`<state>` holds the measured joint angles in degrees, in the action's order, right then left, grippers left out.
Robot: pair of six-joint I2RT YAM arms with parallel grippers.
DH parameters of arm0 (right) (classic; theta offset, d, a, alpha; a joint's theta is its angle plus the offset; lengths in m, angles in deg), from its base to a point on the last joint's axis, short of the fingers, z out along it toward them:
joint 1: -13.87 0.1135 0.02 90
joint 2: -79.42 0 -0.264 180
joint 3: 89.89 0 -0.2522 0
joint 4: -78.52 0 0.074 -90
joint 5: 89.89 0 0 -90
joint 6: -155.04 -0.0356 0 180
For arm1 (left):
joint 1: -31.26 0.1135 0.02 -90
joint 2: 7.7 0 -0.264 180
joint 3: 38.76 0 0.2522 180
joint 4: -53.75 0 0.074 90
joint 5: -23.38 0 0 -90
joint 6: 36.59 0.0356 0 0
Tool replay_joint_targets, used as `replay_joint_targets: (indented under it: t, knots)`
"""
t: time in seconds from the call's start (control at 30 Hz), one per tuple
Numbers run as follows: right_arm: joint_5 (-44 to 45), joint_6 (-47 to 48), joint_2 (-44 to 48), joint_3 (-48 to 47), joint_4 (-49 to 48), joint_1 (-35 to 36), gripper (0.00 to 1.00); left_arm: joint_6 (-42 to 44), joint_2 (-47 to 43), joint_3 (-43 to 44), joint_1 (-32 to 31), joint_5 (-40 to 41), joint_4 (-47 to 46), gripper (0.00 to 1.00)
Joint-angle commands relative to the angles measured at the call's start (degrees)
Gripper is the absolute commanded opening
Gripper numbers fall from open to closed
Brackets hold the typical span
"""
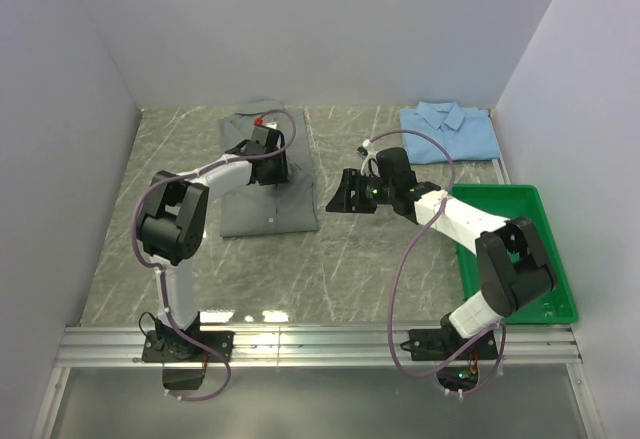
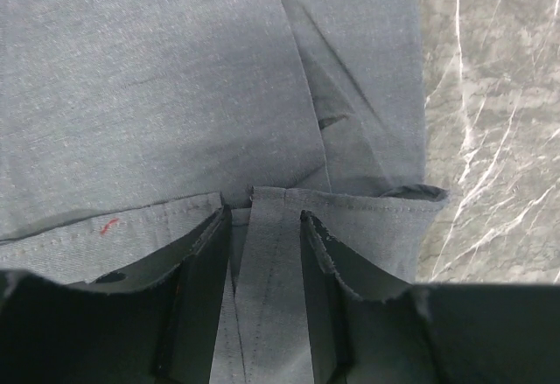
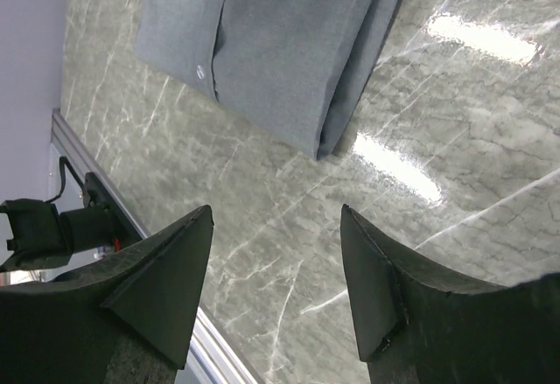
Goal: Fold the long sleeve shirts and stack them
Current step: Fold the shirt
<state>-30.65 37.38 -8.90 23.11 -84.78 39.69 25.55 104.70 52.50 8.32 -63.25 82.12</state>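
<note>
The grey long sleeve shirt [image 1: 268,199] lies partly folded on the marble table at the back left, buttons showing near its lower hem. My left gripper [image 1: 268,151] is down on its upper part. In the left wrist view a stitched band of the grey shirt [image 2: 175,95] fills the gap between the left gripper's [image 2: 265,219] fingers, which are part open. The light blue long sleeve shirt [image 1: 450,129] lies folded at the back right, collar up. My right gripper [image 1: 337,199] hovers open over bare table just right of the grey shirt [image 3: 280,43], holding nothing [image 3: 276,218].
A green plastic tray [image 1: 530,199] stands at the right edge, partly under the right arm. White walls close in the left, back and right sides. A metal rail [image 1: 320,344] runs along the near edge with both arm bases on it.
</note>
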Motion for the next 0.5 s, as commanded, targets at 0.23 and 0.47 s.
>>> replay_joint_targets:
  t: [0.23, 0.47]
  knots:
    - [0.4, 0.5, 1.7, -0.1, -2.8, -0.3, 0.68, 0.5, 0.9, 1.9, -0.7, 1.6, -0.5, 0.26]
    - [0.4, 0.7, 1.7, -0.1, -2.9, -0.2, 0.68, 0.5, 0.5, 1.9, -0.7, 2.1, -0.5, 0.01]
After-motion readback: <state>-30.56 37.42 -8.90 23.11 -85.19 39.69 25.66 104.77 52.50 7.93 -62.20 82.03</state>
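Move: The folded-up edge of the shirt, at the seam where its two front panels meet, lies right at the left fingertips, only about 1 cm below. From this hand, the collar end lies some 20 cm ahead and 4 cm left, the shirt button about 10 cm back and 3 cm left, and the flap's right corner level with it, 7 cm right. From the right hand, the edge lies roughly 10 cm ahead, 12 cm left and 8 cm below. Staying in place low over the shirt, with its fingers slanting forward and down, the left hand closes them from nearly half open to practically shut. The tips pinch the folded-up edge where the front panels meet; the wrist doesn't turn and nothing is lifted. ##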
